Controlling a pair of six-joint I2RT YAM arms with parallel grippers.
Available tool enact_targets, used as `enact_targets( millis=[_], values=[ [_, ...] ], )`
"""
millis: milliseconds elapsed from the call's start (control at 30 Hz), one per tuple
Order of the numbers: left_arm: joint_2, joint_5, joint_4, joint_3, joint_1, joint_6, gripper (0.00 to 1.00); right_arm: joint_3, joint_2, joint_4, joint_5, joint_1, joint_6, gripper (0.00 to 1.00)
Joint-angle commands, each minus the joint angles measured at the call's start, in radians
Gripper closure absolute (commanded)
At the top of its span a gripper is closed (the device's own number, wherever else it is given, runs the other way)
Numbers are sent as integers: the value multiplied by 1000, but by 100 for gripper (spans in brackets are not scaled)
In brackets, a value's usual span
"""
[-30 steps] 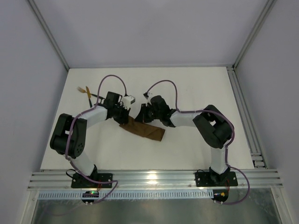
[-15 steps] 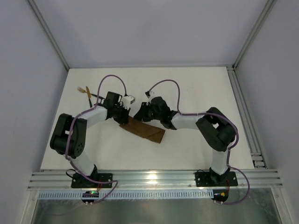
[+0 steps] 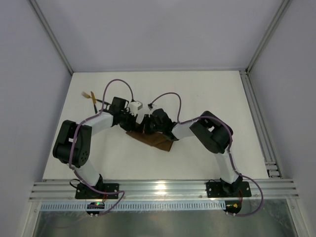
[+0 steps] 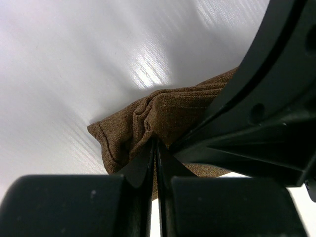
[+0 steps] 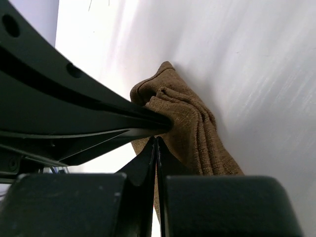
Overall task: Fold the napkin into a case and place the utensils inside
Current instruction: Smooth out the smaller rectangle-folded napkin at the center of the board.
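The brown napkin (image 3: 158, 140) lies as a narrow folded strip on the white table, between the two arms. Its upper-left end is bunched and raised slightly. My left gripper (image 3: 134, 124) is shut on that end, and the cloth (image 4: 173, 111) puckers at the closed tips (image 4: 155, 140). My right gripper (image 3: 146, 127) has come in beside it, and its tips (image 5: 156, 139) are shut against the same bunched edge (image 5: 197, 133). The two grippers nearly touch. The utensils (image 3: 94, 98), with gold heads and black handles, lie apart at the far left.
Purple cables loop above both wrists. Grey walls stand at the left and back, an aluminium rail (image 3: 256, 118) runs down the right side, and another rail crosses the front edge by the arm bases.
The right arm has moved left along the napkin to its upper-left end. Its gripper opened partway and then shut there. The left gripper has stayed shut in place.
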Motion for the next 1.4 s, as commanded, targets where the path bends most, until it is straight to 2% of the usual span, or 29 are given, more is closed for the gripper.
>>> enact_targets(
  millis=[0,267,400,433,467,567,667,800,933,967,1033,1200,1233,1367],
  values=[
    [11,18,-23,-6,1,-8,98,19,4,107,33,1,54,97],
    [14,24,-27,-11,0,3,98,48,30,16,119,1,62,97],
    [-1,70,-53,-3,0,20,96,65,45,-68,158,1,73,97],
    [-7,87,-64,3,0,40,94,63,48,-89,159,1,77,97],
    [-15,107,-90,12,1,48,87,57,53,-96,161,1,85,97],
    [-67,130,-144,25,1,78,74,37,60,-99,156,1,105,97],
    [-121,143,-199,68,1,104,66,28,70,-105,147,1,120,97],
    [-167,133,-299,150,9,120,67,16,74,-110,141,1,127,97],
    [-173,43,-276,175,47,100,86,10,74,-102,133,1,128,97],
    [-167,2,-262,177,61,97,86,10,74,-102,130,1,127,97],
    [-147,-57,-222,177,73,113,86,13,74,-100,127,1,122,97],
    [-46,-153,-141,161,49,207,76,24,80,-97,105,1,113,97],
    [-43,-163,-126,152,26,245,72,24,80,-97,102,1,111,97],
    [-43,-170,-60,109,-17,291,67,16,80,-94,98,1,110,97]
  ],
)
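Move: By the left end of the napkin, the left hand has its shut fingertips on the cloth: that end's middle is about 2 cm to its left and 1 cm ahead, and the whole strip's middle about 9 cm right and 4 cm back. The right fingertips are some 5 cm to its right, the utensils about 16 cm ahead and 22 cm left. From the right hand, the napkin's middle lies roughly 3 cm back, 4 cm right and 2 cm below. Holding the cloth near its far side with shut fingertips, the right hand shifts about 1.5 cm forward and down, turns slightly clockwise, then stays. After a wait the left hand comes free, fingers parting to about a third open, draws back a little while rising some 8 cm, swings forward and left over the napkin's end, then sinks about 5 cm, rolling its left side up. ##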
